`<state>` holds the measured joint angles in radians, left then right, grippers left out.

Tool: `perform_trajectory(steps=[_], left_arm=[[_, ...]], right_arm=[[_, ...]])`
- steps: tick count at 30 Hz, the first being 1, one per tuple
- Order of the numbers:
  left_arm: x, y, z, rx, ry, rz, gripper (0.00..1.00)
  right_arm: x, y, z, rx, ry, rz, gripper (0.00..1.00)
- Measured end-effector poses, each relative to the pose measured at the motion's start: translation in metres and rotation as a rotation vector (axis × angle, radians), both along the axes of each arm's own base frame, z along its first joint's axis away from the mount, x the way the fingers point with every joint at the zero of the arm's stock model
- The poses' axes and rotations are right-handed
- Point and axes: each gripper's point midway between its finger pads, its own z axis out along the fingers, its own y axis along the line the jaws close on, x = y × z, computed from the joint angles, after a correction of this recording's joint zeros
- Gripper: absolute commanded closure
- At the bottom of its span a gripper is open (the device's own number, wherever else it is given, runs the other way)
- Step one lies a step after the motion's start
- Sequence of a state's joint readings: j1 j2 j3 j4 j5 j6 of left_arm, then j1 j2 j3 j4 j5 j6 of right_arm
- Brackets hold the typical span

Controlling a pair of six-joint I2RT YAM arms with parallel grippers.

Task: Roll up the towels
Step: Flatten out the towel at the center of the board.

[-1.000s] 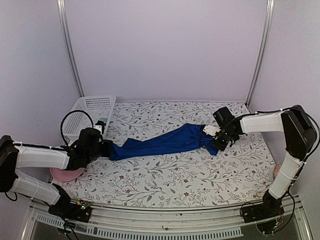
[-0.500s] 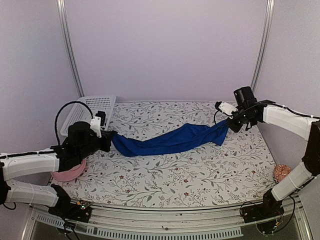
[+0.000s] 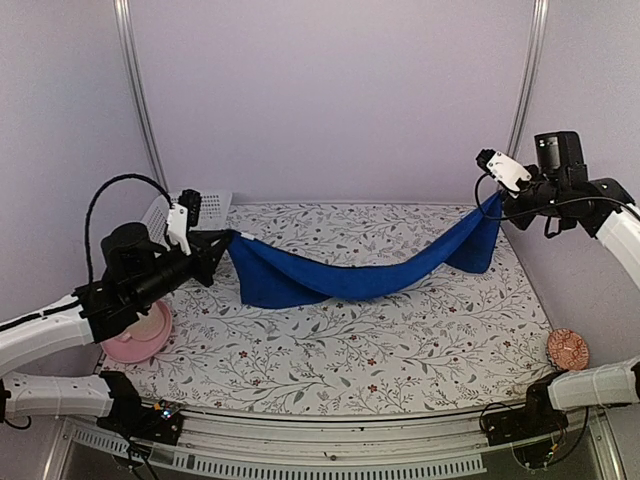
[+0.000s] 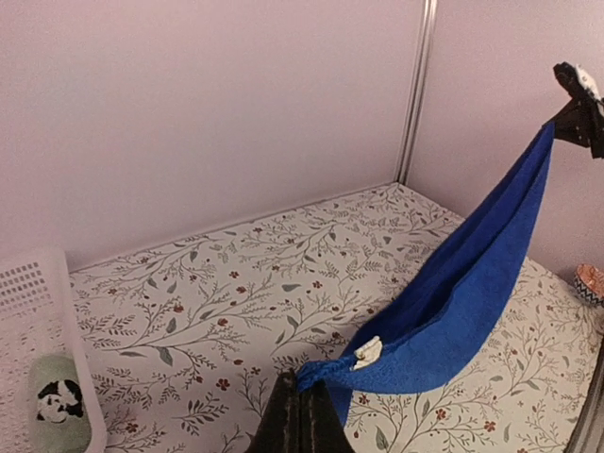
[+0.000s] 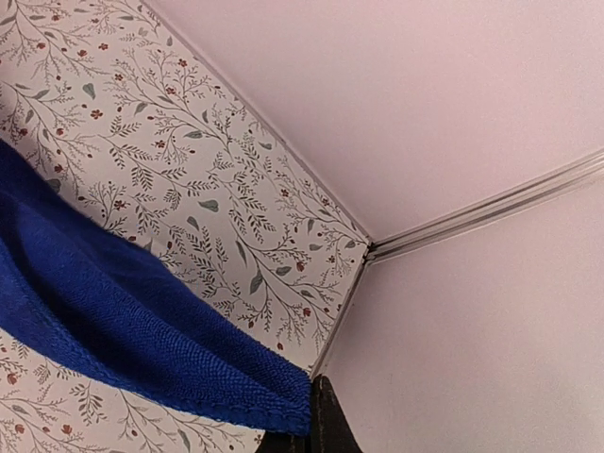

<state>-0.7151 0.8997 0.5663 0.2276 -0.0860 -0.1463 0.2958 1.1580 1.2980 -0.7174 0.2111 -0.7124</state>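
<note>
The long royal-blue towel hangs stretched between both grippers, sagging lowest near its left end, close over the flowered table. My left gripper is shut on the towel's left corner, raised above the table's left side. In the left wrist view the pinched corner sits at the gripper, a small white tag beside it, and the towel climbs away to the right. My right gripper holds the other end high by the back right corner. The right wrist view has that gripper shut on the towel's hem.
A white perforated basket stands at the back left; a pale green thing with a black-and-white figure lies in it. A pink bowl sits under the left arm. A small brownish round thing lies at the front right.
Both grippers have risen and moved apart, the right one up toward the back right corner. The blue towel has come up off the table and now hangs between them.
</note>
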Motion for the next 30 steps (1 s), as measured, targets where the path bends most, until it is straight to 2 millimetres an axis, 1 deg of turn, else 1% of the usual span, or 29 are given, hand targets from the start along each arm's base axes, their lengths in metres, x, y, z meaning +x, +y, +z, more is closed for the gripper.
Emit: perform_trajectory(steps=[5,6,8,9,10,11,12,13,14,16,17,18,19,20,21,23,24,26,27,29,30], left_arm=[[-0.013,0.035,0.073,-0.107,-0.142,0.108,1.0],[-0.017,0.043,0.088,-0.135,-0.173,0.131,1.0],[-0.021,0.057,0.106,-0.17,-0.209,0.174,1.0],[-0.022,0.062,0.111,-0.182,-0.219,0.195,1.0],[-0.021,0.066,0.115,-0.189,-0.222,0.222,1.0],[-0.017,0.069,0.114,-0.188,-0.212,0.25,1.0],[-0.011,0.069,0.108,-0.177,-0.193,0.273,1.0],[-0.002,0.066,0.097,-0.156,-0.165,0.293,1.0],[0.006,0.064,0.086,-0.134,-0.136,0.307,1.0],[0.028,0.056,0.054,-0.076,-0.055,0.336,1.0],[0.04,0.054,0.036,-0.047,-0.012,0.35,1.0],[0.054,0.053,0.013,-0.011,0.041,0.367,1.0],[0.066,0.052,-0.011,0.023,0.096,0.384,1.0],[0.077,0.052,-0.034,0.057,0.146,0.397,1.0],[0.086,0.051,-0.054,0.086,0.191,0.408,1.0],[0.105,0.046,-0.083,0.132,0.255,0.424,1.0],[0.116,0.041,-0.092,0.146,0.273,0.429,1.0],[0.144,0.029,-0.105,0.159,0.293,0.433,1.0],[0.159,0.022,-0.109,0.161,0.296,0.437,1.0],[0.185,0.013,-0.118,0.166,0.297,0.447,1.0],[0.193,0.01,-0.122,0.168,0.295,0.452,1.0]], right_arm=[[-0.023,-0.012,0.048,0.014,-0.094,-0.019,0.97],[-0.027,-0.013,0.055,0.018,-0.108,-0.019,0.97],[-0.035,-0.015,0.065,0.025,-0.127,-0.018,0.97],[-0.039,-0.016,0.068,0.028,-0.133,-0.017,0.97],[-0.041,-0.016,0.067,0.027,-0.129,-0.017,0.97],[-0.041,-0.017,0.063,0.022,-0.117,-0.02,0.97],[-0.04,-0.018,0.056,0.016,-0.103,-0.023,0.96],[-0.037,-0.018,0.046,0.005,-0.08,-0.029,0.96],[-0.031,-0.019,0.031,-0.012,-0.044,-0.039,0.96],[-0.015,-0.021,-0.006,-0.046,0.051,-0.06,0.96],[-0.003,-0.024,-0.028,-0.064,0.112,-0.076,0.96],[0.013,-0.024,-0.054,-0.084,0.18,-0.085,0.96],[0.022,-0.03,-0.068,-0.092,0.212,-0.107,0.96],[0.038,-0.037,-0.096,-0.111,0.281,-0.129,0.96],[0.048,-0.041,-0.115,-0.123,0.326,-0.14,0.96],[0.072,-0.053,-0.155,-0.152,0.421,-0.169,0.94],[0.083,-0.057,-0.171,-0.163,0.454,-0.18,0.94],[0.111,-0.063,-0.19,-0.176,0.483,-0.2,0.94],[0.131,-0.066,-0.198,-0.18,0.478,-0.212,0.95],[0.157,-0.071,-0.209,-0.186,0.466,-0.232,0.95],[0.166,-0.072,-0.214,-0.189,0.46,-0.239,0.95]])
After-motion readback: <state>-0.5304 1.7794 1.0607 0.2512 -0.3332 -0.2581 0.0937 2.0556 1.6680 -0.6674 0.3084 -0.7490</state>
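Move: I hold the blue towel by a far corner in each hand, its sagging middle roughly 30 cm inward of either hand and some 17 cm lower. My left corner goes to the far left part of the board, about 19 cm ahead and 24 cm below; the white basket stands about 24 cm ahead and 18 cm left, the pink plate about 28 cm left, level. From my right hand, the far right part is about 17 cm ahead, 7 cm right and 29 cm below. I flick the towel open with both hands still pinching its corners: first up, the left about 11 cm and also leftward, the right about 7 cm and slightly back. Then both sweep forward and down towards the far part of the board, ending well below their start, while the wrists tip fingers-down, the left also turning some 25 degrees counter-clockwise. ##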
